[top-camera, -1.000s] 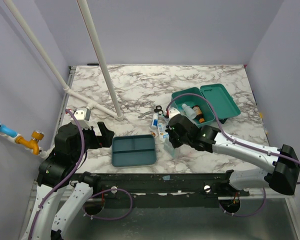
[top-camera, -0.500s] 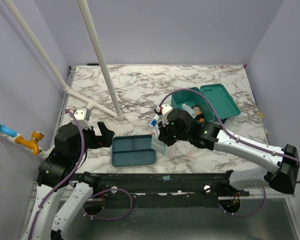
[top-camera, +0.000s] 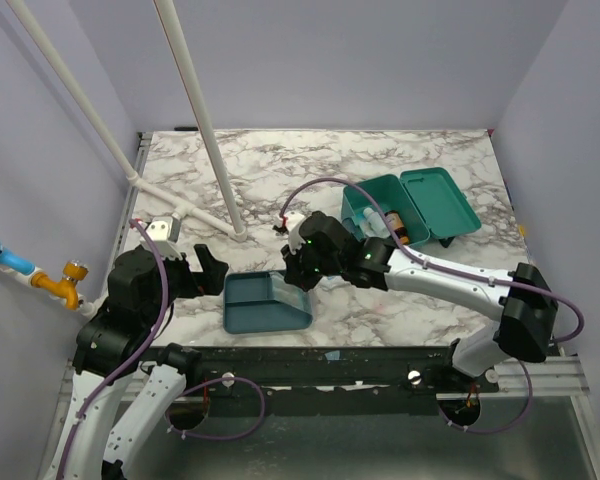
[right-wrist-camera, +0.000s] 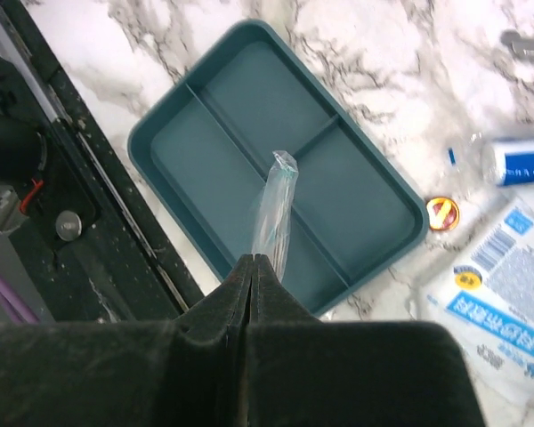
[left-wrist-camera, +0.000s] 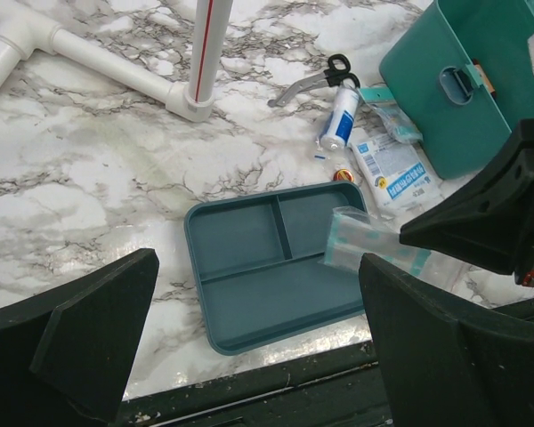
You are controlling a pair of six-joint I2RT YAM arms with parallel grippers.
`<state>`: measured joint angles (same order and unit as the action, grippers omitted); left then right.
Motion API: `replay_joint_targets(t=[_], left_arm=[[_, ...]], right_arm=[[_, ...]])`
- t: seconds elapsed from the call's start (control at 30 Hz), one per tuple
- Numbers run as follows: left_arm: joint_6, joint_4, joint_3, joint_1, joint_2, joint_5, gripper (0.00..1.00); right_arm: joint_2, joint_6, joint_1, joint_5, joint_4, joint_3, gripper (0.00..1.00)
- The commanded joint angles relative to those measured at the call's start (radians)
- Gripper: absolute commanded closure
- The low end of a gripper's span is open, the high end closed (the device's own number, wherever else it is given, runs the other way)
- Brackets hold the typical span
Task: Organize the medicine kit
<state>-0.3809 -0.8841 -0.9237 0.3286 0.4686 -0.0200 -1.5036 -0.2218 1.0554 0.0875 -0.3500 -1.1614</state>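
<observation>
The medicine kit (top-camera: pixel 435 205), a deep teal box with its lid open, stands at the right back and also shows in the left wrist view (left-wrist-camera: pixel 463 84). My right gripper (right-wrist-camera: pixel 254 260) is shut on a clear packet with teal stripes (right-wrist-camera: pixel 277 209). It holds the packet (left-wrist-camera: pixel 369 245) in the air over the right end of the flat divided tray (top-camera: pixel 250 310), seen from above (right-wrist-camera: pixel 222 107). My left gripper (left-wrist-camera: pixel 260 351) stands open at the near left, short of the tray (left-wrist-camera: pixel 249 267), with nothing between its fingers.
A blue-and-white tube (left-wrist-camera: pixel 340 116), scissors (left-wrist-camera: pixel 307 80), a white sachet (left-wrist-camera: pixel 393 173) and a small red-yellow disc (right-wrist-camera: pixel 442 212) lie between the tray and the kit. Bottles (top-camera: pixel 395 222) lie inside the kit. A white pipe frame (top-camera: pixel 195 130) rises at the back left.
My right arm has swung left from beside the kit, carrying the packet, and now holds it over the tray. The left arm has not moved.
</observation>
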Motion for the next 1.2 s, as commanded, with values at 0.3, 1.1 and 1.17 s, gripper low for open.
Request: replay_joint_targets(t=[0.3, 1.1, 1.17], left_arm=[[0.004, -0.002, -0.001, -0.003, -0.035, -0.016, 0.01], [0.011, -0.019, -0.010, -0.003, -0.071, 0.012, 0.02], [0.011, -0.021, -0.012, -0.003, -0.071, 0.012, 0.01]], right_arm=[[-0.227, 0.068, 0.012, 0.092, 0.153, -0.197, 0.99], [-0.540, 0.208, 0.011, 0.207, 0.200, -0.377, 0.99], [-0.557, 0.208, 0.011, 0.200, 0.202, -0.376, 0.99]])
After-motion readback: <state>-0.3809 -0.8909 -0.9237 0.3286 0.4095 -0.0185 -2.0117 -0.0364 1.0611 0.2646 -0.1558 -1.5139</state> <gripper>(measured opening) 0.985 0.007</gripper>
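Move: The right hand, with the clear bag pinched in its shut fingers, is over the right part of the tray. The tray's far-left compartment, its goal, lies about 14 cm left, 4 cm ahead and 13 cm below. The tray's long near compartment is roughly 8 cm left and 6 cm back; the small round cap 5 cm right and 9 cm ahead, the white-blue tube 5 cm right and 17 cm ahead. From the left hand, the far-left compartment is some 8 cm ahead, 9 cm right and 22 cm down. Keep the right fingers shut on the clear bag and carry it left across the tray to the far-left compartment, about 12 cm over and 4 cm forward. Rise slightly at first, then sink to finish some 5 cm lower than you began, turning the wrist about 15 degrees counter-clockwise as you go. ##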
